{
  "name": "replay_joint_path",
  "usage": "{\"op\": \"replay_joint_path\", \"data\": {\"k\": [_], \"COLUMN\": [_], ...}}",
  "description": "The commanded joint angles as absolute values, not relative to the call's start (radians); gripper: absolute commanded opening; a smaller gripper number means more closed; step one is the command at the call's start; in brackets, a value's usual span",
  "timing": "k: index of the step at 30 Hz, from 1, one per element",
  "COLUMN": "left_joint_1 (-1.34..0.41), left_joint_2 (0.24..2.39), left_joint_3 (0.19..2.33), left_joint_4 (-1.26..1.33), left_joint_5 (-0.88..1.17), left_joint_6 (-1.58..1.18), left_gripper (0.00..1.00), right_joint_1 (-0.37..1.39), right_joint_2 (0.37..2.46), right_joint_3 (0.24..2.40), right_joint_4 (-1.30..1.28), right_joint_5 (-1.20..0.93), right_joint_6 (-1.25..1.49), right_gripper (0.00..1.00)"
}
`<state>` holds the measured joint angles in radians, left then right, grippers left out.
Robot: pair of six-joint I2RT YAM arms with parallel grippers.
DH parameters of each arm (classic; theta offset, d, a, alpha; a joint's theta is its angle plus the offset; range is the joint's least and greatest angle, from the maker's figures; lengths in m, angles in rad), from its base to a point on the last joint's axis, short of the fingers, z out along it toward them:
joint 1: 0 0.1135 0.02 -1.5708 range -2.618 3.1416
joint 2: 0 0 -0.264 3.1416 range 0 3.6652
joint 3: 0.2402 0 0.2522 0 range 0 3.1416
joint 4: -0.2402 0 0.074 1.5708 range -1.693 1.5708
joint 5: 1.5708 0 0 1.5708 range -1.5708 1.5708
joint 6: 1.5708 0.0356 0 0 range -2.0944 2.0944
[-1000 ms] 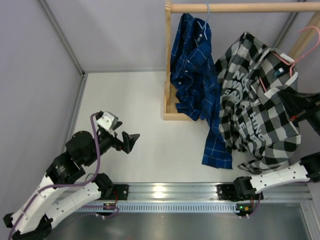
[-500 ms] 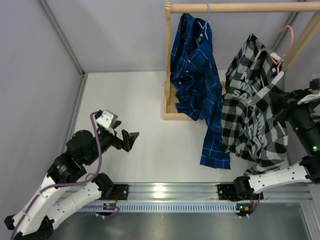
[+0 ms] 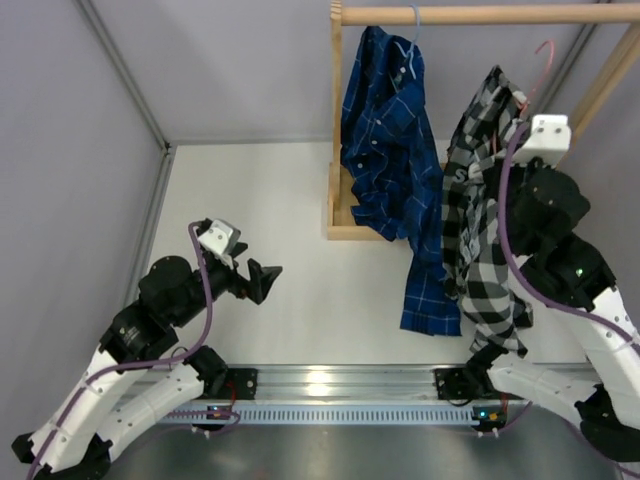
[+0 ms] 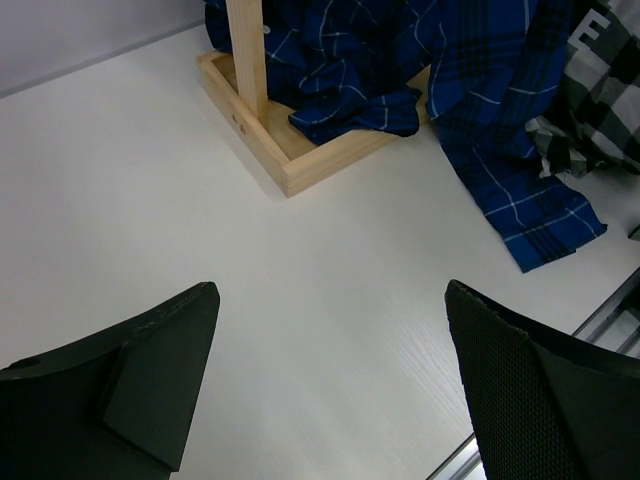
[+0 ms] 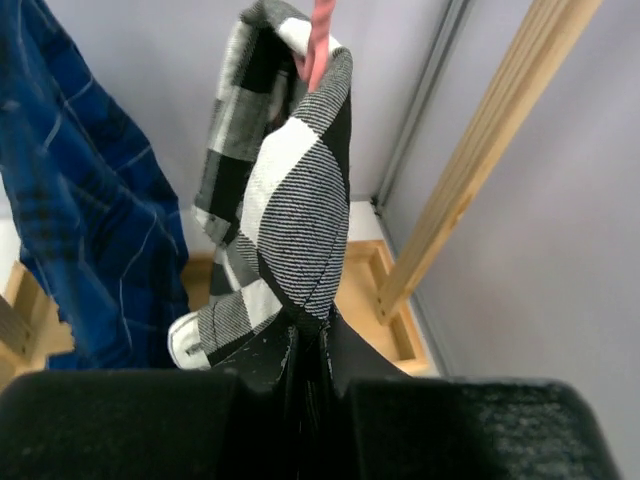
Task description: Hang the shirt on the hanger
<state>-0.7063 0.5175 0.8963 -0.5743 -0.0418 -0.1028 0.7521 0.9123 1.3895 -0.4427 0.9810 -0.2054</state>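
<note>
The black-and-white checked shirt [image 3: 478, 230] hangs in a long narrow drape at the right of the wooden rack, its hem near the table's front edge. The pink hanger [image 3: 543, 56] shows only its hook above the shirt's top, just under the rail; in the right wrist view a pink piece of the hanger [image 5: 322, 32] pokes out of the bunched cloth. My right gripper [image 5: 310, 335] is shut on a fold of the shirt [image 5: 300, 190] and holds it raised. Far to the left my left gripper [image 3: 262, 282] hovers open over bare table [image 4: 330, 300], holding nothing.
A blue plaid shirt [image 3: 385, 150] hangs on a light blue hanger [image 3: 413, 40] from the wooden rail [image 3: 480, 14], its tail trailing onto the table [image 4: 520, 200]. The rack's wooden base frame [image 4: 290, 160] and slanted right post [image 5: 490, 150] stand close to the checked shirt.
My right arm has swung to the left, drawing the checked shirt from a wide spread into a narrow drape; the pink hook has moved left toward the rail. The left arm barely moved.
</note>
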Motion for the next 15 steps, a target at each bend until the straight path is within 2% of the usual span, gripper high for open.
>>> {"op": "replay_joint_path", "data": {"k": [1, 2, 4, 5, 8, 13, 15], "left_joint_1": [-0.689, -0.687, -0.684, -0.684, -0.68, -0.643, -0.632], "left_joint_2": [0.531, 0.529, 0.526, 0.523, 0.52, 0.512, 0.506], "left_joint_3": [0.887, 0.885, 0.877, 0.874, 0.867, 0.851, 0.85], "left_joint_4": [-0.511, -0.511, -0.511, -0.511, -0.511, -0.511, -0.509], "left_joint_5": [-0.006, -0.005, -0.005, -0.005, -0.005, 0.043, 0.054], "left_joint_6": [-0.1, -0.1, -0.097, -0.095, -0.087, -0.087, -0.086], "left_gripper": [0.98, 0.98, 0.98, 0.98, 0.98, 0.98, 0.98], "right_joint_1": [0.49, 0.366, 0.231, 0.078, -0.074, -0.166, -0.186], "right_joint_2": [0.907, 0.911, 0.94, 0.957, 1.0, 0.937, 0.949], "right_joint_3": [1.431, 1.427, 1.434, 1.454, 1.471, 1.391, 1.417], "right_joint_4": [-0.437, -0.42, -0.411, -0.413, -0.385, -0.207, -0.209], "right_joint_5": [0.462, 0.392, 0.147, 0.044, -0.187, -0.27, -0.293], "right_joint_6": [-0.009, 0.032, 0.069, 0.081, 0.086, 0.129, 0.115], "right_gripper": [0.0, 0.0, 0.0, 0.0, 0.0, 0.0, 0.0]}}
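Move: Ahead of the right hand, which already grips the checked shirt and the pink hanger in it, the rack's wooden rod runs left to right, its middle about 32 cm out, straight ahead and some 20 cm up. The blue shirt hangs about 18 cm ahead and 21 cm left, its middle 8 cm lower than the hand; the right post stands some 32 cm ahead, 33 cm right and 10 cm down. From the left hand the rod's middle is about 42 cm ahead, 50 cm right and 37 cm up. Carrying the shirt and hanger, the right hand swings forward some 7 cm and right about 6 cm, away from the blue shirt and towards the rod, sinking slightly and all but stopping at the end. Its left side rolls up about 15 degrees while it turns a little counter-clockwise; the shut fingers keep their pinch on the cloth. The empty, open left hand sinks some 2 cm. ##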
